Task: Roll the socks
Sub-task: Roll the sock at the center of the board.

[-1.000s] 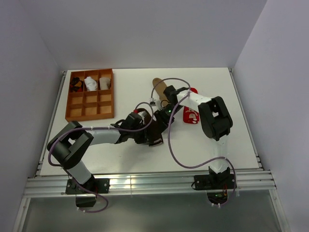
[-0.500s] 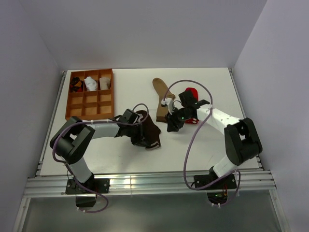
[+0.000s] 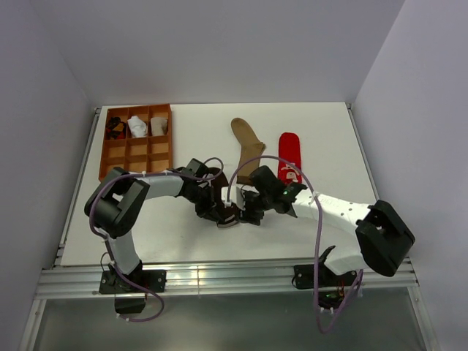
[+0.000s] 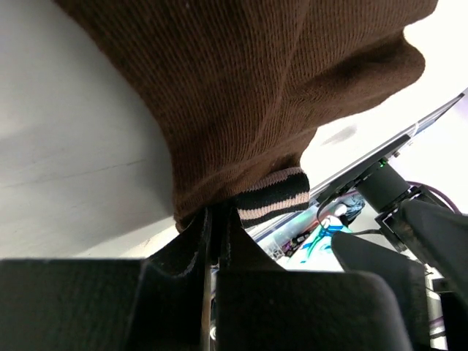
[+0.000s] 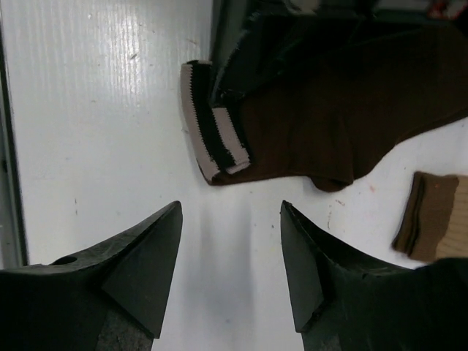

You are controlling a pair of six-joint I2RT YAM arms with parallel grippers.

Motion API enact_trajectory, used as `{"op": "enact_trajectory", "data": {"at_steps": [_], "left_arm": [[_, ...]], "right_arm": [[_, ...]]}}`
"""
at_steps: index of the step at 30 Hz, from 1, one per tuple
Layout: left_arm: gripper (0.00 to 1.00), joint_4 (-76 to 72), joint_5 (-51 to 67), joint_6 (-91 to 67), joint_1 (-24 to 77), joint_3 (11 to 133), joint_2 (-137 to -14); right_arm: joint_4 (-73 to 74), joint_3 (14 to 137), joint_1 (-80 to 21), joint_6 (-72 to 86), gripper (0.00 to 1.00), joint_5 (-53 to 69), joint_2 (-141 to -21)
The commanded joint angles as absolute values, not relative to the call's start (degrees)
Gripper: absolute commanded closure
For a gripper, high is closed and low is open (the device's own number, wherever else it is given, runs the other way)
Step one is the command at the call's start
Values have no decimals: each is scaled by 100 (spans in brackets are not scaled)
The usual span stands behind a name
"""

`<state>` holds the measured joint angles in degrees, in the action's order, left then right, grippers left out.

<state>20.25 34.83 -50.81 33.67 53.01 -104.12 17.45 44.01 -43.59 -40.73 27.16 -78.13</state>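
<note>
The dark brown sock (image 5: pixel 344 131) lies bunched on the white table, its striped cuff (image 5: pixel 212 124) nearest my right gripper. My left gripper (image 4: pixel 217 216) is shut on the sock's edge right beside the cuff (image 4: pixel 274 196). In the top view both grippers meet at the table's middle front: the left gripper (image 3: pixel 218 208) and the right gripper (image 3: pixel 246 214). My right gripper (image 5: pixel 230 208) stands open just short of the cuff, with only bare table between its fingers. The tan sock (image 3: pixel 247 146) and the red sock (image 3: pixel 289 157) lie flat behind them.
A brown wooden tray (image 3: pixel 136 157) with several compartments stands at the back left, small white and black sock bundles in its far row. The tan sock's cuff (image 5: pixel 431 219) lies close behind my right gripper. The table's near edge (image 3: pixel 219 257) is close.
My right arm has swung from the tan and red socks down to the brown sock's cuff and opened its jaws wider. The left gripper keeps its hold and has drawn the sock slightly nearer.
</note>
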Motion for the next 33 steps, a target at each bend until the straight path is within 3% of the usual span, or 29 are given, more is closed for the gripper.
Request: {"op": "enact_trajectory", "data": {"at_steps": [1, 18, 26, 33], "left_arm": [[100, 2698, 2953, -4729, 3393, 5335, -10766], [100, 2760, 3015, -4597, 3393, 5467, -10933], [100, 2742, 3094, -4544, 3401, 5502, -11004], [98, 2725, 3181, -4518, 3384, 5528, -10969]], "right_arm": [[1065, 4114, -4805, -4525, 36, 2058, -7541], [-404, 3507, -6126, -5115, 37, 536, -8147], [-202, 3761, -6196, -5045, 46, 571, -8498], [-44, 4008, -6196, -4790, 62, 467, -8763]]}}
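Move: The brown sock's striped cuff, pinned near its edge by the shut left fingers, lies some 4 cm left of the open right hand, 2 cm nearer the bases and 5 cm below it. From the left hand the cuff's middle is about 3 cm right, 1 cm back and 1 cm down. The tan sock lies about 19 cm ahead of the right hand and 3 cm to its right; the red sock, 17 cm ahead and 16 cm right; both about 6 cm lower. The right hand sinks about 5 cm and goes 4 cm left to the striped cuff, first dropping and drawing back a little, then sliding left while rolling some 25 degrees counter-clockwise, seen from above, about the line of its fingers. At the cuff it makes a last short drop and closes partway, bringing one finger to each side of the cuff and starting to pinch it beside the left fingertips, while the left hand stays put and keeps its shut hold on the sock. ##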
